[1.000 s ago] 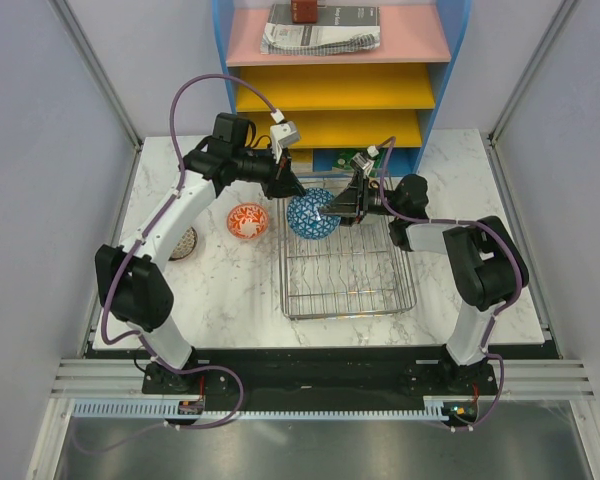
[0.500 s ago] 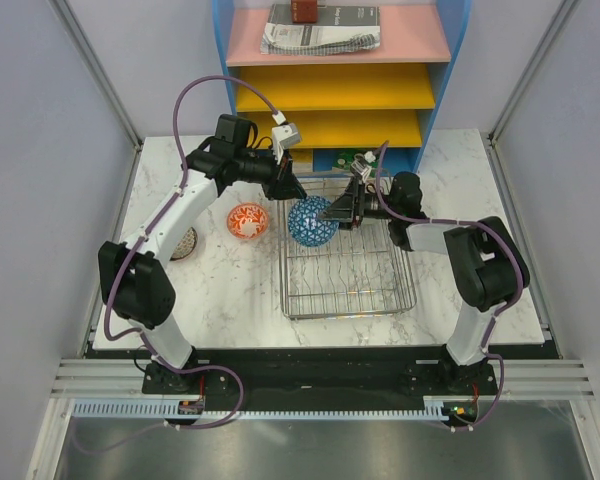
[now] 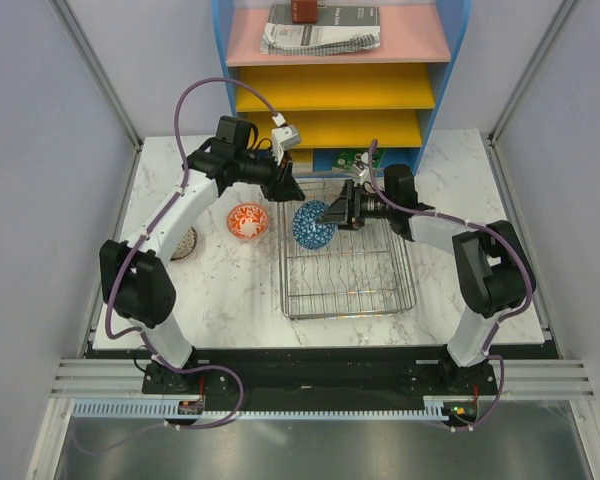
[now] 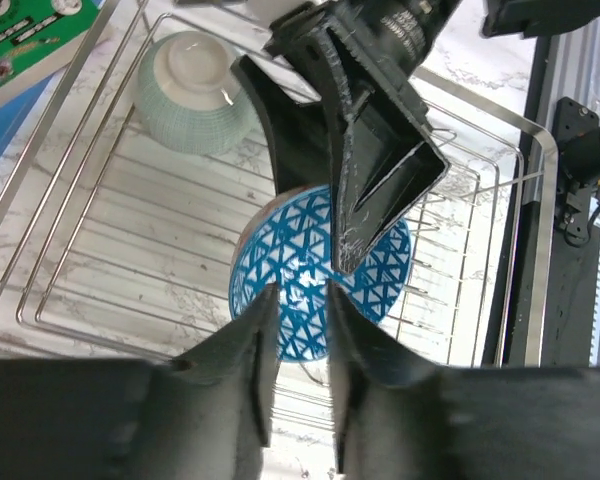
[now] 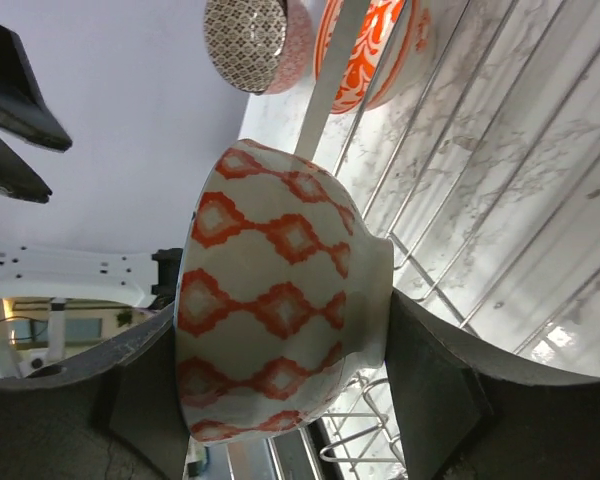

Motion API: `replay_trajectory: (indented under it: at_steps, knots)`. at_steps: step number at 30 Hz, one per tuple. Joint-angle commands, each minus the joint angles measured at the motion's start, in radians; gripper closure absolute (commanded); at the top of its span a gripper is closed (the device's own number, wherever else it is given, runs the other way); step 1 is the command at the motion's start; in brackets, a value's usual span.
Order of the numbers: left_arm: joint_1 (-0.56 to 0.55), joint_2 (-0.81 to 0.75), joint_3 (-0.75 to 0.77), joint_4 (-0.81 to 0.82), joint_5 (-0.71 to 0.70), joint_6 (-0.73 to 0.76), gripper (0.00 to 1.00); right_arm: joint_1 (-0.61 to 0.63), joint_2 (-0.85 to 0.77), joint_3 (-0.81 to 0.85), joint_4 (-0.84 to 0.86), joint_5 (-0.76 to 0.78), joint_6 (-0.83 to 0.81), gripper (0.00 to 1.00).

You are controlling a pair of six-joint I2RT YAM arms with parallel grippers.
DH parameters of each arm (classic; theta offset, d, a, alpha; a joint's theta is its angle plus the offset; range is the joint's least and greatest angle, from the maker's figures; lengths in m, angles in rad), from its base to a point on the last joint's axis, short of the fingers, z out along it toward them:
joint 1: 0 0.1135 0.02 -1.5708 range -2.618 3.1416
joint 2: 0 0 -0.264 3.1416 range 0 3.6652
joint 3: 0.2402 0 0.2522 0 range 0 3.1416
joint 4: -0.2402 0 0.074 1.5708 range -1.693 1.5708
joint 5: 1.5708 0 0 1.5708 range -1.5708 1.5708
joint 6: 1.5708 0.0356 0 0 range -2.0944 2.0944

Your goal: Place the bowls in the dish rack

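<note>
A bowl [image 3: 310, 225], blue-patterned inside and white with orange diamonds outside [image 5: 270, 300], hangs tilted on edge over the far left part of the dish rack [image 3: 345, 290]. My right gripper [image 3: 332, 214] is shut on it, one finger inside and one on its foot. My left gripper [image 3: 289, 188] hovers just beyond the bowl's rim, jaws a little apart with nothing between them [image 4: 300, 295]. A pale green bowl [image 4: 190, 90] sits upside down in the rack's corner. The red-orange bowl [image 3: 247, 221] and the grey-brown bowl [image 3: 184, 243] stand on the table left of the rack.
A blue-framed shelf unit [image 3: 335, 90] with yellow and pink trays stands right behind the rack. A green board [image 3: 345, 160] lies at its foot, close to the rack's far rim. My left arm reaches over the grey-brown bowl.
My left gripper's jaws have parted and it is still at the blue bowl's rim. The right gripper has turned the bowl further onto its edge.
</note>
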Motion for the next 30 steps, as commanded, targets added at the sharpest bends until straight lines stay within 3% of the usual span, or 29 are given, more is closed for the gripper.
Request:
replay_trajectory:
  at_steps: [1,2,4,5,10,18,30]
  knots:
    - [0.053,-0.07,-0.009,-0.001,-0.034,-0.061,0.59,-0.005,-0.082,0.098,-0.195,0.092,-0.2,1.0]
    - [0.067,-0.088,-0.012,0.001,-0.039,-0.067,0.46,-0.005,-0.084,0.13,-0.229,0.121,-0.224,1.0]
    - [0.111,-0.108,-0.019,-0.002,-0.052,-0.081,0.37,-0.005,-0.088,0.16,-0.315,0.185,-0.296,1.0]
    - [0.127,-0.134,-0.036,-0.001,-0.063,-0.082,0.27,-0.005,-0.088,0.199,-0.351,0.216,-0.326,1.0]
    - [0.234,-0.214,-0.114,-0.005,-0.158,-0.105,0.15,-0.002,-0.064,0.313,-0.557,0.437,-0.497,1.0]
    - [0.433,-0.346,-0.292,-0.012,-0.236,-0.127,0.14,0.037,-0.001,0.48,-0.726,0.708,-0.66,1.0]
    - [0.639,-0.533,-0.51,-0.022,-0.368,-0.116,0.12,0.241,0.137,0.666,-0.835,1.132,-0.918,1.0]
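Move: Out to the left hand's left, some 34 cm over and nearly level fore and aft, the brown speckled bowl lies about 20 cm below it; the orange bowl is 14 cm to this hand's left, 5 cm ahead, equally low. The right hand already holds the blue bowl; its free rack slot is roughly 11 cm ahead, 2 cm right and 9 cm down. The green bowl is 11 cm ahead and 11 cm right of that hand, 10 cm below. Swinging left by about 26 cm, the empty left hand leaves the blue bowl, passes above the orange bowl and nears the brown one, rising slightly, then sinking, turning counter-clockwise as its fingers spread nearly wide. Meanwhile the right hand keeps its grip and carries the blue bowl some 10 cm forward and a little right, towards the slot left of the green bowl, rolling its left-pointing fingers steeply downwards and forward. ##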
